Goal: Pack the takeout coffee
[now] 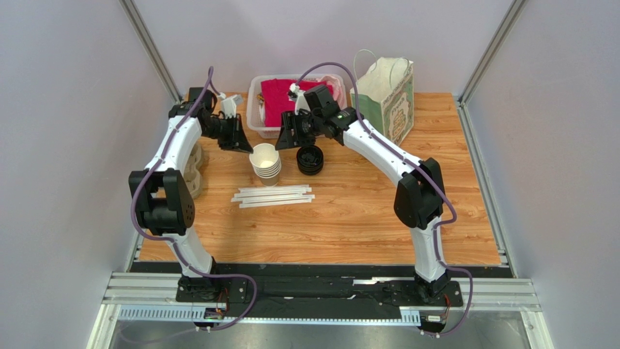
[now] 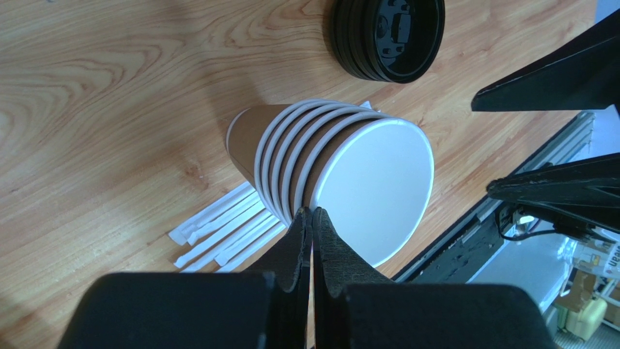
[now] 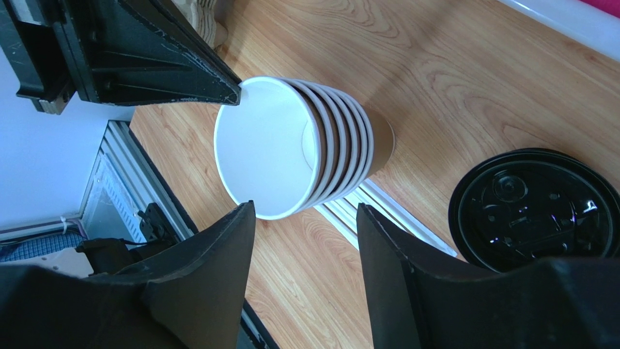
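Observation:
No single lidded cup, the takeout coffee, shows in any view. A stack of nested tan paper cups (image 1: 265, 163) (image 2: 327, 167) (image 3: 291, 145) stands mid-table, and a pile of black lids (image 1: 310, 159) (image 2: 386, 36) (image 3: 535, 211) sits just to its right. My left gripper (image 1: 244, 142) (image 2: 313, 212) is shut, with its tips against the rim of the stack's top cup. I see nothing between its fingers. My right gripper (image 1: 289, 135) (image 3: 302, 214) hangs close over the stack's right side. It is open with the rim of the cup stack in view between its fingers.
Several white wrapped straws (image 1: 273, 196) (image 2: 218, 233) lie in front of the cups. A clear bin (image 1: 255, 109) holding pink cloth is at the back, with a green-and-white paper bag (image 1: 386, 98) to its right. A tan moulded tray stack (image 1: 192, 169) sits by the left arm.

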{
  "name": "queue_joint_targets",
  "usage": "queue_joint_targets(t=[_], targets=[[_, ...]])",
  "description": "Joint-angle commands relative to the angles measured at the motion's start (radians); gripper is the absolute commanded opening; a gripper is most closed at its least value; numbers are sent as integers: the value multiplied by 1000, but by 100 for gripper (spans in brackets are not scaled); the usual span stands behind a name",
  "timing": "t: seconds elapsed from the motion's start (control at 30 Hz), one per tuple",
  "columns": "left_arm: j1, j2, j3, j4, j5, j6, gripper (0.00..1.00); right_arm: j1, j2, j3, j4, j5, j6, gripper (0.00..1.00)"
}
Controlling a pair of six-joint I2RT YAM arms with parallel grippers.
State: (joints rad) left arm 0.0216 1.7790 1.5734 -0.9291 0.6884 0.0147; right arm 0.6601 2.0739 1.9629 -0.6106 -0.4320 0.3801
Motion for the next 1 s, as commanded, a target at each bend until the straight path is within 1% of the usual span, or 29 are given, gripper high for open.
queue_joint_targets(t=[0.0,0.07,0.1,0.17,0.2,0.27,0.47,0.6,0.7,0.9,0.93,0.97], targets=[[6,0,-3,41,46,-10,0,12,44,54,31,-17,26,54],[6,2,-9,42,49,-9,0,12,57,71,25,-19,26,50],[5,2,-10,44,51,-9,0,12,69,77,23,-25,26,44],[5,5,-12,46,53,-10,0,15,77,94,17,-31,28,39],[6,5,-13,46,53,-10,0,16,81,96,17,-31,29,33],[5,7,-13,52,54,-10,0,19,83,103,17,-31,28,30],[5,10,-10,55,62,-9,0,22,107,123,17,-47,45,28],[5,8,-7,50,65,-9,0,22,114,128,18,-60,54,22],[5,8,-7,50,69,-9,0,21,120,128,18,-77,62,22],[6,11,-9,50,74,-10,0,22,118,128,9,-50,60,24],[6,11,-10,50,72,-9,0,21,118,129,9,-44,59,24],[5,13,-10,50,77,-9,0,22,120,129,9,-42,57,21]])
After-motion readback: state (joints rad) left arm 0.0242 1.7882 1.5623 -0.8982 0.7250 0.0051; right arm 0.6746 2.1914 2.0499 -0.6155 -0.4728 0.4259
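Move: The rim of the paper cup stack on my right hand's side is just left of and slightly below my right fingers; the stack's middle is about 6 cm left, 2 cm back and 9 cm below. From that hand the black lids sit some 7 cm right and 3 cm ahead, the straws 5 cm left and 8 cm back, both near table level. My left hand has the stack's middle about 4 cm right, 1 cm back and 7 cm below, with the pulp carrier about 21 cm left and 1 cm ahead. I bring my half-open right hand down about 2.5 cm and 2 cm to the left onto the near side of the cups' rim, bobbing up a centimetre midway before sinking again. Its fingers close to less than half their gap, ending one inside the top cup's mouth and one outside, not yet shut. My left hand stays, still pinching the opposite rim. ##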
